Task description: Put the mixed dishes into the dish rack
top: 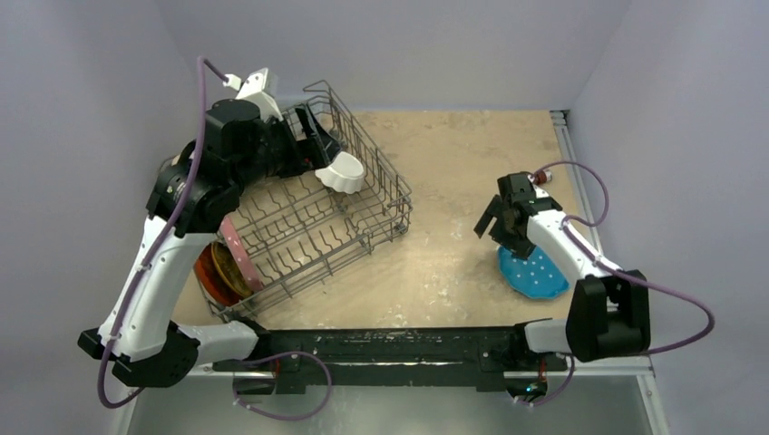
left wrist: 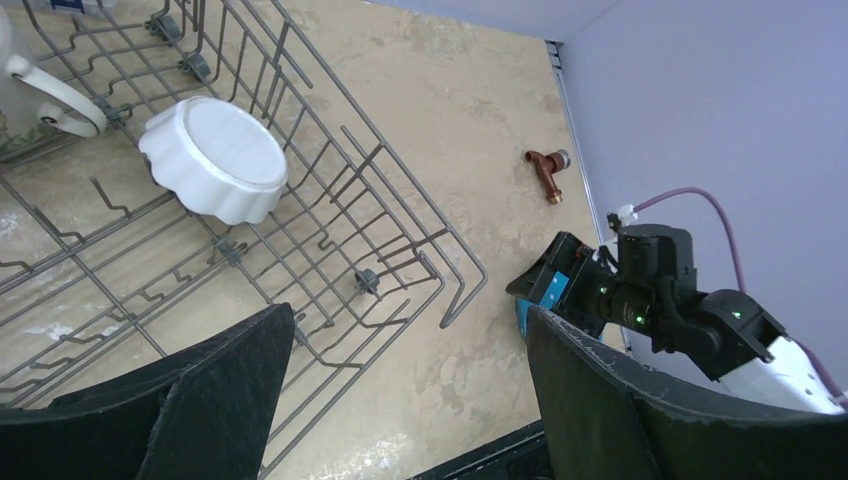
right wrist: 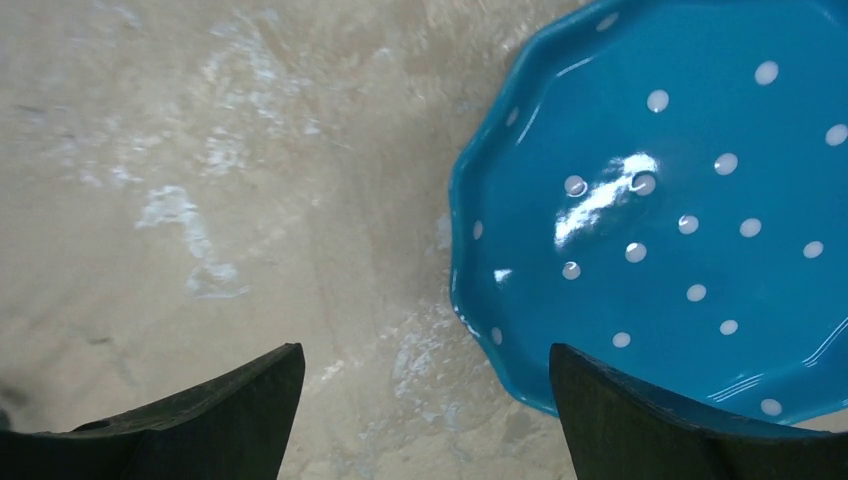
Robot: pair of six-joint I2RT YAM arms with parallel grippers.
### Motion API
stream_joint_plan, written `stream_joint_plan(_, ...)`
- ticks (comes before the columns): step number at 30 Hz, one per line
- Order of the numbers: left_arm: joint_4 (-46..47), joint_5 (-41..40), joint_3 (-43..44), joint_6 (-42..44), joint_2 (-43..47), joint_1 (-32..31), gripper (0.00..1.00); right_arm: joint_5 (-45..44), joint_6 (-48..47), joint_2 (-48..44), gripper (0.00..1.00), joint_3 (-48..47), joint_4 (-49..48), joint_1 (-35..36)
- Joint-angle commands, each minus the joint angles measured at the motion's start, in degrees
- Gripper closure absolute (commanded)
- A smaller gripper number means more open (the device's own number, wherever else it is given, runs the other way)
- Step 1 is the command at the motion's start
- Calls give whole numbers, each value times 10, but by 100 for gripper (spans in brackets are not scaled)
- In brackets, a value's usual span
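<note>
The dish rack (top: 358, 213) stands at the left of the table. A white fluted bowl (top: 341, 172) lies upside down in its far part, and it shows again (left wrist: 215, 155) next to a pale mug handle (left wrist: 50, 95). My left gripper (top: 308, 143) hovers open over the rack beside the bowl, with nothing between its fingers (left wrist: 410, 390). A red-orange plate (top: 210, 274) and a pink plate (top: 239, 254) stand on edge at the rack's near left corner. The blue white-dotted plate (top: 537, 274) lies flat on the table at the right. My right gripper (top: 494, 227) is open above its left rim (right wrist: 425, 410).
A small copper-coloured fitting (left wrist: 547, 170) lies on the table near the right wall. A metal rail (top: 567, 154) runs along the table's right edge. The black bar (top: 390, 344) joining the arm bases spans the near edge.
</note>
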State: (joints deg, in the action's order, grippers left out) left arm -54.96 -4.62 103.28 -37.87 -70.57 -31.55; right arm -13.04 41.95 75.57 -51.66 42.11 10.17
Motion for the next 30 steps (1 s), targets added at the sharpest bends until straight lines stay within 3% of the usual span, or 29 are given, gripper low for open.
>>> stream_joint_plan(1, 7, 18, -2, 9, 37, 23, 15, 30, 10, 47, 10, 24, -64, -17)
stream_joint_plan(7, 1, 27, -22, -10, 55, 26, 15, 16, -11, 121, 21, 16, -104, -19)
stream_joint_plan(14, -7, 26, -40, -30, 79, 26, 15, -26, -16, 135, 30, 41, -122, -20)
stream_joint_plan(17, -5, 31, -60, -44, 94, 26, 16, -59, -21, 127, 43, 50, -127, -20)
stream_joint_plan(19, -7, 36, -69, -52, 104, 26, 16, -66, -32, 122, 60, 50, -134, -20)
stream_joint_plan(23, -14, 40, -82, -63, 118, 26, 16, -34, -72, 105, 79, 43, -149, -18)
stream_joint_plan(25, -16, 40, -85, -66, 125, 26, 16, -14, -89, 90, 82, 40, -155, -19)
stream_joint_plan(28, -19, 39, -88, -69, 133, 26, 17, 30, -117, 65, 100, 32, -161, -18)
stream_joint_plan(30, -22, 38, -88, -70, 137, 26, 17, 72, -131, 45, 100, 22, -161, -17)
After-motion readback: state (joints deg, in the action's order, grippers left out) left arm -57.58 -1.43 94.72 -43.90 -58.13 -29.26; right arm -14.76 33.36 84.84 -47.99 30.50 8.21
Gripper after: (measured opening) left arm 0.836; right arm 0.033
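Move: The blue plate's middle lies about 8 cm to the right of the open right hand, some 4 cm back and 6 cm below. The copper tap sits about 18 cm ahead of that hand and 8 cm to its right; the rack's near corner is roughly 11 cm ahead and 20 cm left. From the empty left hand the plate is about 46 cm right, 4 cm back and 40 cm below. Right hand sinks about 5 cm, pinching the blue plate's far-left rim; the empty left hand backs off 5 cm. ##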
